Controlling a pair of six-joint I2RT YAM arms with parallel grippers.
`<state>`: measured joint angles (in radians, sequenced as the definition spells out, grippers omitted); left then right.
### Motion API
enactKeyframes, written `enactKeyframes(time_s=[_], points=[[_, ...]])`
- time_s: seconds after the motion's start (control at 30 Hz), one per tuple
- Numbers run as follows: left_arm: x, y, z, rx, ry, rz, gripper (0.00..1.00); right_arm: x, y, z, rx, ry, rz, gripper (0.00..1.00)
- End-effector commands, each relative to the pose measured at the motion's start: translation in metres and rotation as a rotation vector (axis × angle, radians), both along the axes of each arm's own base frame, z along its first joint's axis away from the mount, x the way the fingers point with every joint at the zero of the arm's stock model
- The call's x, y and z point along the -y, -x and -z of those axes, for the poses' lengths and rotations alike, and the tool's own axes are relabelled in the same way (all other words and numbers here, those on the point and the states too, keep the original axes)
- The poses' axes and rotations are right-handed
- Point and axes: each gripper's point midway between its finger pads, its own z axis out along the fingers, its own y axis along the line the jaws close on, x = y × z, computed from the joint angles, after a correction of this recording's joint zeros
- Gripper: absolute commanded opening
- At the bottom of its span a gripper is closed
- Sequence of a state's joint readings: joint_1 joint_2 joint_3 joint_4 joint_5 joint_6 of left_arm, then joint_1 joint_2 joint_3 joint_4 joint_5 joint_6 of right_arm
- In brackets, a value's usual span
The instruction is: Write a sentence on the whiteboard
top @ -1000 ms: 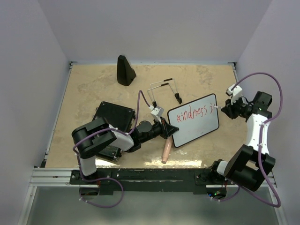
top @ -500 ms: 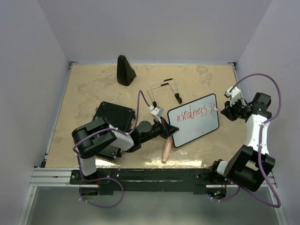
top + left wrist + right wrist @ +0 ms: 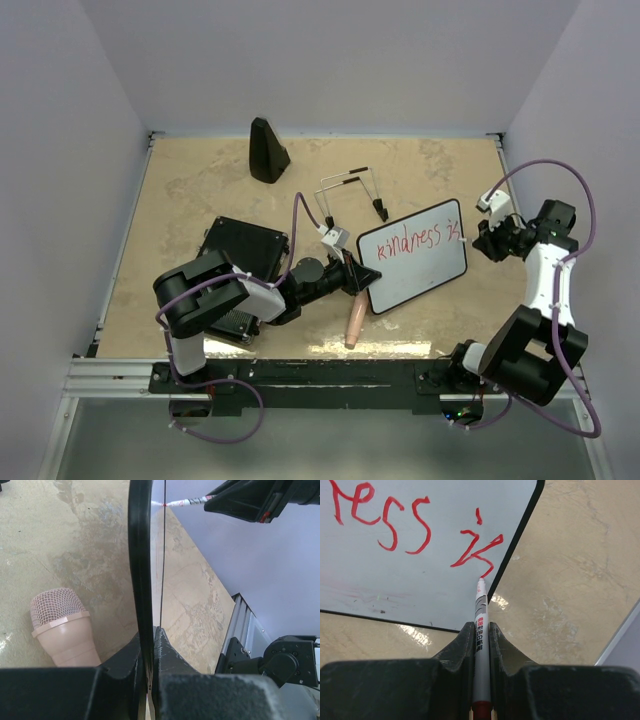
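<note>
The whiteboard (image 3: 415, 255) tilts up off the table, with red writing "kindness is" on it. My left gripper (image 3: 362, 278) is shut on the board's left edge; in the left wrist view the black frame (image 3: 141, 570) runs edge-on up from between the jaws. My right gripper (image 3: 478, 240) is shut on a white marker (image 3: 480, 630). The marker's red tip touches the whiteboard (image 3: 420, 585) at the bottom of the last red letter, close to its right edge. In the left wrist view the marker (image 3: 182, 502) meets the board's far end.
A pink microphone (image 3: 354, 320) lies on the table just below the board's left corner. A black ribbed case (image 3: 243, 250) sits under my left arm. A black cone-shaped object (image 3: 267, 150) stands at the back, and a black wire stand (image 3: 350, 192) lies behind the board.
My right gripper has shifted slightly right and down along the board's right edge, and the last red letter after "kindness" has gained a stroke. The left arm and board have stayed still.
</note>
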<state>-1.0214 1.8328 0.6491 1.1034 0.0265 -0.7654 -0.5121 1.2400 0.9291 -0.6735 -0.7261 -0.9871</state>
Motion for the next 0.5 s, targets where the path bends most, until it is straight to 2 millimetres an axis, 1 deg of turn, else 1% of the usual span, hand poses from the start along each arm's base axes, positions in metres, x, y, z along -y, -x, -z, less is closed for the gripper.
enactKeyframes(time_s=[0.0, 0.07, 0.17, 0.2, 0.27, 0.33, 0.4, 0.47], points=[[0.003, 0.006, 0.012, 0.046, -0.054, 0.055, 0.0, -0.017, 0.009, 0.004, -0.024, -0.05, -0.089, 0.0], [0.004, 0.007, 0.011, 0.046, -0.052, 0.057, 0.0, -0.021, 0.01, -0.001, -0.01, -0.067, -0.109, 0.0], [0.003, 0.006, 0.012, 0.041, -0.053, 0.052, 0.0, -0.025, 0.011, -0.015, 0.01, -0.067, -0.129, 0.0], [0.002, 0.006, 0.012, 0.04, -0.053, 0.047, 0.0, -0.026, 0.015, -0.029, 0.03, -0.055, -0.132, 0.0], [0.0, 0.005, 0.013, 0.035, -0.055, 0.042, 0.0, -0.027, 0.018, -0.045, 0.065, -0.033, -0.141, 0.0], [-0.001, 0.005, 0.013, 0.032, -0.052, 0.039, 0.0, -0.031, 0.023, -0.07, 0.109, -0.009, -0.146, 0.0], [-0.001, 0.004, 0.012, 0.03, -0.047, 0.035, 0.0, -0.036, 0.029, -0.085, 0.126, -0.006, -0.156, 0.0], [-0.001, 0.003, 0.012, 0.025, -0.045, 0.029, 0.0, -0.041, 0.034, -0.094, 0.143, 0.001, -0.181, 0.0]])
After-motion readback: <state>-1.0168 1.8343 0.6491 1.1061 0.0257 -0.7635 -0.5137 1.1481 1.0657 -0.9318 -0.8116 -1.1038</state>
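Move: My right hand already holds the red marker with its tip on the whiteboard, at the lower end of the "s" of "is", about 5 cm ahead of the hand, 3 cm left and 4 cm below. The board's right edge is only some 1 cm right of that spot. The middle of "kindness" is 3 cm ahead and 13 cm left of the hand, the board's middle 1 cm ahead and 15 cm left. From my left hand, the "s" end lies roughly 10 cm ahead and 23 cm right, about level. I finish the hook of the "s" with my right hand, dragging the marker tip across the board to the left and back towards me, roughly 2 cm, dipping slightly at first. Then I lift away steeply, about 6 cm up from the low point, still easing left and back and turning a few degrees counter-clockwise. The marker stays gripped; my left hand keeps holding the board's left edge still. ##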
